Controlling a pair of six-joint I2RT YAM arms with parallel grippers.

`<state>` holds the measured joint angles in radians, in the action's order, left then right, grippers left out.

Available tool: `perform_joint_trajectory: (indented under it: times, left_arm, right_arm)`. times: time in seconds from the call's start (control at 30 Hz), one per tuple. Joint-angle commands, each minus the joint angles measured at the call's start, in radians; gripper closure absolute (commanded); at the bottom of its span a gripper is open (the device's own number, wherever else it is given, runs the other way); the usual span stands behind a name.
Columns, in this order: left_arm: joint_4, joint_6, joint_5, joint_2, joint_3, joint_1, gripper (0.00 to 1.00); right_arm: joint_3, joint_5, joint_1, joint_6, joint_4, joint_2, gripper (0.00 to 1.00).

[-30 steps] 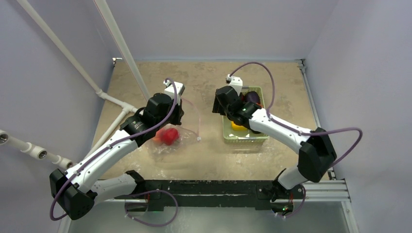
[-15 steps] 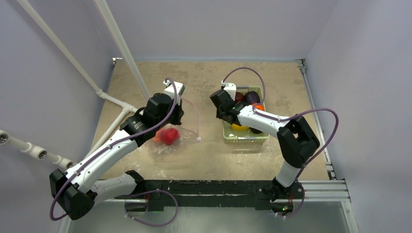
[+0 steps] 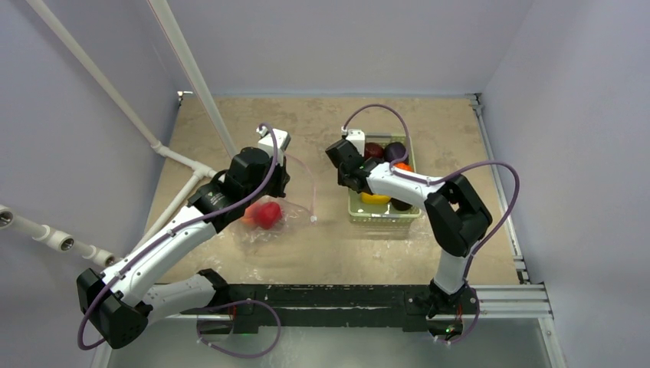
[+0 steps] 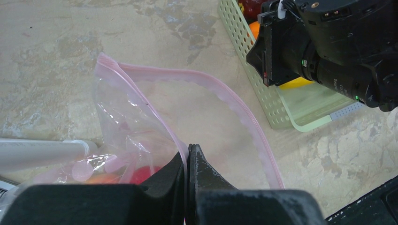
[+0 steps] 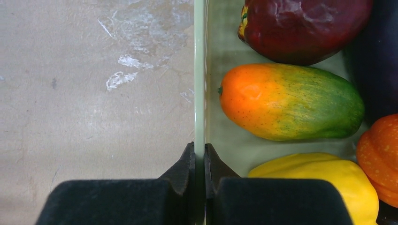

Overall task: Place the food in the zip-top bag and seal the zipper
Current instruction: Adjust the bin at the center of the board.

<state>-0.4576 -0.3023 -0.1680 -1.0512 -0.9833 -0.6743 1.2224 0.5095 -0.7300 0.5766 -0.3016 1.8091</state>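
The clear zip-top bag (image 4: 131, 126) lies left of centre with its mouth held up and open. My left gripper (image 4: 188, 149) is shut on the near lip of its pink zipper (image 4: 220, 91). A red apple (image 3: 267, 215) and an orange fruit (image 4: 101, 179) lie inside. My right gripper (image 5: 199, 149) is shut on the left wall of the pale green basket (image 5: 199, 70). In the basket lie a dark red fruit (image 5: 300, 28), an orange-green fruit (image 5: 291, 101), a yellow pepper (image 5: 319, 180), an orange pumpkin (image 5: 380, 154) and a purple eggplant (image 5: 380, 70).
The basket (image 3: 383, 217) stands right of centre, a hand's width from the bag's mouth and its white slider tab (image 3: 313, 218). White pipes (image 3: 180, 157) run along the left side. The right arm's body (image 4: 328, 42) hangs over the basket's middle.
My right gripper has come down to the basket's left wall and gone from open to shut on it. The left gripper and the bag have not moved.
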Motion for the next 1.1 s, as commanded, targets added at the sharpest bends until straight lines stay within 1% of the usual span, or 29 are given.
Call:
perform_joint_trajectory:
  times: [0.0,0.27,0.43,0.6,0.8,0.87,0.9,0.93,1.07]
  left_arm:
    - [0.035,0.013,-0.009,0.023,-0.005,0.001,1.0]
    - [0.033,0.014,-0.019,0.019,-0.003,0.001,1.0]
    - [0.033,0.013,-0.022,0.017,-0.004,0.001,1.0]
    - [0.034,0.013,-0.022,0.017,-0.005,0.001,1.0]
    - [0.033,0.014,-0.018,0.019,-0.006,0.001,1.0]
    - [0.033,0.015,-0.015,0.019,-0.005,0.0,1.0]
    - [0.033,0.015,-0.013,0.018,-0.005,0.001,1.0]
    - [0.033,0.015,-0.013,0.02,-0.006,0.001,1.0]
    - [0.034,0.015,-0.016,0.026,-0.005,0.001,1.0]
  right_arm:
    - [0.078,0.004,0.004,-0.041,0.063,0.0,1.0]
    - [0.125,-0.028,0.0,-0.134,0.135,-0.002,1.0]
    - [0.146,-0.051,-0.051,-0.176,0.148,0.026,1.0]
    - [0.155,-0.011,-0.121,-0.159,0.115,0.083,1.0]
    - [0.142,-0.01,-0.155,-0.139,0.102,0.092,1.0]
    - [0.15,0.004,-0.17,-0.126,0.087,0.083,0.85]
    - [0.155,0.014,-0.175,-0.119,0.08,0.074,0.79]
    - [0.161,0.023,-0.178,-0.113,0.071,0.065,0.71]
    - [0.183,0.032,-0.177,-0.078,0.026,0.016,0.6]
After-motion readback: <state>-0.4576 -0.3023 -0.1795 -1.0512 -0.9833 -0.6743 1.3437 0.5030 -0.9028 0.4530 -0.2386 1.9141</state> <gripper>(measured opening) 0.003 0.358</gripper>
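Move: The right gripper already has the bin's left rim between its fingertips; the bin's middle lies about 10 cm to its right, level with it fore and aft and some 3 cm lower. Inside, the mango is about 7 cm right and 4 cm ahead, the yellow pepper 8 cm right and 1 cm back. The bagged red fruit lies some 24 cm left and 8 cm back. From the left gripper, the bin's middle is roughly 29 cm right, 10 cm ahead and 19 cm below. Keep the right fingers pinched on the bin's left rim and ease forward a little while rising about 3 cm, then sweep left towards the bag, sinking and drawing back, some 9 cm left overall. Turn the hand about 15 degrees counter-clockwise on the way, and at the end open the fingers roughly a third to free the rim, leaving them astride it. ##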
